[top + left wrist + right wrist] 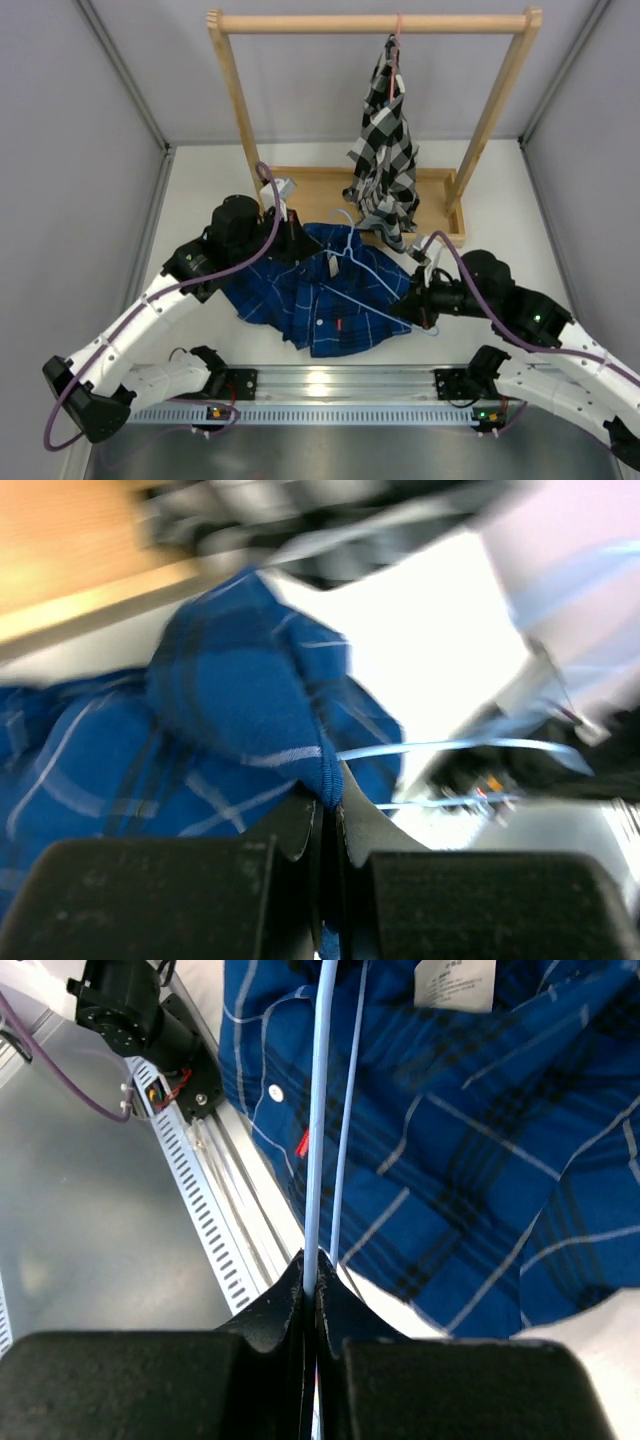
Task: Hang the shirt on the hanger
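The dark blue plaid shirt (320,295) lies crumpled on the white table between the two arms. My left gripper (298,240) is at the shirt's upper left edge. In the left wrist view it (330,798) is shut on a fold of the shirt (240,700), lifting it. The light blue hanger (368,265) lies across the shirt, hook toward the rack. My right gripper (416,303) is at the hanger's right end. The right wrist view shows it (312,1265) shut on the hanger (322,1110) wire, above the shirt (480,1140) with its red tag (302,1145).
A wooden rack (370,22) stands at the back, its base tray (310,185) just behind the shirt. A black-and-white checked shirt (385,150) hangs from it on a pinkish-red hanger (397,30). An aluminium rail (340,385) runs along the near edge. Grey walls close both sides.
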Controlling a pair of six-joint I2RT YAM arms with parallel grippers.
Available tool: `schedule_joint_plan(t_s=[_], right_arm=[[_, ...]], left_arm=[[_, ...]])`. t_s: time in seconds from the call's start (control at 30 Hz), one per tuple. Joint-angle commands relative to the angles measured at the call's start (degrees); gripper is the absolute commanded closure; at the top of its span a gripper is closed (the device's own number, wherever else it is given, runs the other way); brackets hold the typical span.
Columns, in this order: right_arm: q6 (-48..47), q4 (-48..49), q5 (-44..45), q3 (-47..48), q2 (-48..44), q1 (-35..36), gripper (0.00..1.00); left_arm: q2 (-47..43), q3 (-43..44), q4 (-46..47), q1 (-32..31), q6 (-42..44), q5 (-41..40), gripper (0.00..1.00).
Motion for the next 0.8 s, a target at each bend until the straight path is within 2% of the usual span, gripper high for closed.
schedule_joint_plan(t_s=[0.0,0.1,0.2,0.27,0.33,0.4,0.53,0.67,0.77], right_arm=[[-2.9,11.2,-6.0,2.5,4.2,0.1,1.00],[-3.1,15.0,-5.6,5.2,5.8,0.1,1.00],[-0.5,24.4,-7.4,5.2,4.9,0.1,1.00],[1.3,34.4,-11.5,2.1,3.9,0.1,1.00],[-0.7,37.8,-20.9,0.2,4.4,0.1,1.00],[-0.9,41.6,-24.2,-1.8,5.2,0.2,1.00],[-1.0,43.4,-22.9,-7.4,3.7,0.1,1.00],[-2.0,43.9,-22.9,-8.9,1.7,0.1,1.00],[-3.1,44.1,-24.0,-8.6,2.9,0.2,1.00]], left_arm=[[0.4,10.8,-1.7,-2.1,6.7,14.2,1.00],[0.0,19.2,-10.1,-3.9,11.2,11.8,1.00],[0.4,26.8,-18.0,-4.6,14.9,7.3,1.00],[1.1,29.9,-21.7,-4.6,17.1,2.4,1.00],[2.0,32.9,-25.8,-4.6,18.9,-1.1,1.00],[2.2,33.4,-27.3,-4.6,20.2,-5.0,1.00],[1.3,32.8,-28.9,-4.6,23.1,-1.4,1.00],[1.3,34.0,-31.3,-4.7,25.2,-1.3,1.00],[2.1,35.1,-31.8,-4.7,27.0,6.2,1.00]])
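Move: The left hand still grips the blue shirt by its collar edge; the hanger's neck lies about 8 cm to its right, roughly level with it in depth and height, and the checked shirt's hem hangs some 12 cm farther out, 18 cm right and well below. The right hand holds the hanger's right corner; the blue shirt's collar opening with the label is about 17 cm to its left, 10 cm ahead and slightly lower. The left hand keeps its pinch on the collar edge and hoists it about 15 cm while drawing it back some 5 cm, then sinks a little as it eases left. With the hanger's corner still pinched, the right hand follows about 6 cm left towards the shirt, rising and then dropping halfway back, its fingers levelling and swinging counter-clockwise, some 30 degrees in all. ##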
